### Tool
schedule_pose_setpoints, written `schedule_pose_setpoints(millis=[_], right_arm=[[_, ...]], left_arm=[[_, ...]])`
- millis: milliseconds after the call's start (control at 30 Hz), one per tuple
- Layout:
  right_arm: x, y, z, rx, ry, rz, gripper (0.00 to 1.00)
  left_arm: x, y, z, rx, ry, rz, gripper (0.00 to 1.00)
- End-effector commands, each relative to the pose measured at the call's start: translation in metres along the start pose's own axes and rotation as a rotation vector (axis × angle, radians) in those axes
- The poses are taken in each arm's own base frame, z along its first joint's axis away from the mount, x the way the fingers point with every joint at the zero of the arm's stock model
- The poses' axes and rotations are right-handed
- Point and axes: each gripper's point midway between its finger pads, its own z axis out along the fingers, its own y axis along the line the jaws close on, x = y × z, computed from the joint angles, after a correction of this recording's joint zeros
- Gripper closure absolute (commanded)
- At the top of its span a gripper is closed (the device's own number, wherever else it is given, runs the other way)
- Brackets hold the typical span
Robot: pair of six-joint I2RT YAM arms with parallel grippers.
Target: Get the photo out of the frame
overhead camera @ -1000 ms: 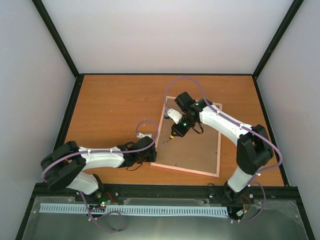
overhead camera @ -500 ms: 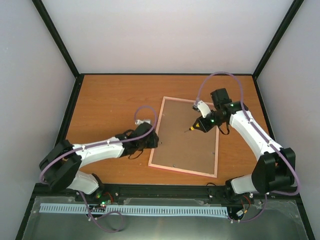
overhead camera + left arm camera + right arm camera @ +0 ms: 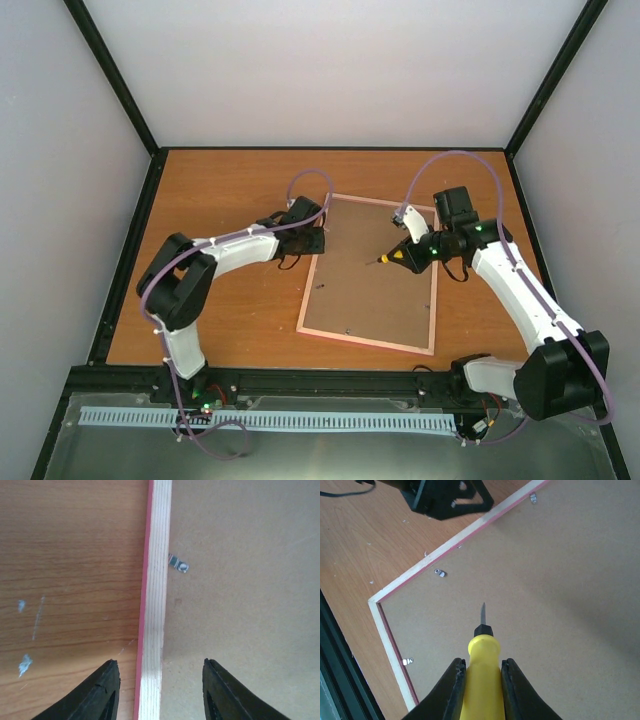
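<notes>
The frame (image 3: 433, 300) lies face down on the table, thin pink border around its brown backing board (image 3: 375, 290). The photo is hidden under that board. My left gripper (image 3: 312, 238) is at the frame's left rail near the far corner. In the left wrist view it (image 3: 159, 669) is open, one finger on each side of the pale wooden rail (image 3: 157, 580) and touching nothing. My right gripper (image 3: 483, 667) is shut on a yellow-handled screwdriver (image 3: 482, 650). The screwdriver's tip (image 3: 380, 260) points left over the middle of the board.
Small metal retaining clips sit along the board's edge, one by the left rail (image 3: 178, 565) and others in the right wrist view (image 3: 440, 573) (image 3: 408, 661). Black posts and grey walls enclose the wooden table (image 3: 220, 200). The left arm's body (image 3: 447, 497) sits beside the frame's corner.
My left arm has swung from the frame's near left edge up to its far left corner, and its jaws have opened. The right arm carried the screwdriver rightward, then held still.
</notes>
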Motion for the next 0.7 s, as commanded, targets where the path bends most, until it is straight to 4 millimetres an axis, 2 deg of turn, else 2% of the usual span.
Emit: schedule_pose_setpoints(millis=[0,433,667], right_arm=[[-0.004,0.003,-0.002,-0.015,-0.033,-0.021,0.97],[-0.004,0.004,0.001,-0.032,-0.033,-0.016,0.97],[-0.002,0.003,0.002,-0.031,-0.030,-0.015,0.97]], left_arm=[[0.008,0.000,0.014,-0.017,0.089,0.066,0.56],[0.041,0.018,0.035,-0.061,0.179,0.072,0.70],[0.051,0.036,0.035,-0.122,0.194,0.102,0.90]])
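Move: The frame's left rail lies almost straight below the open left gripper, about 5 cm down and 1 cm back. The front clip sits along that rail some 6 cm ahead of the gripper and 2 cm to its right, the rear clip about 8 cm back and 1 cm right, both some 5 cm below. From the right hand, the same stretch of rail is roughly 8 cm ahead, 16 cm to the left and 16 cm down. Lower the left gripper about 5 cm onto the frame's left rail, easing back about 1 cm and tipping the fingers a little steeper, under 10 degrees, so one finger comes down on each side of the wood. Keep closing the fingers, faster once the descent has ended, until they pinch the rail between the two clips. ##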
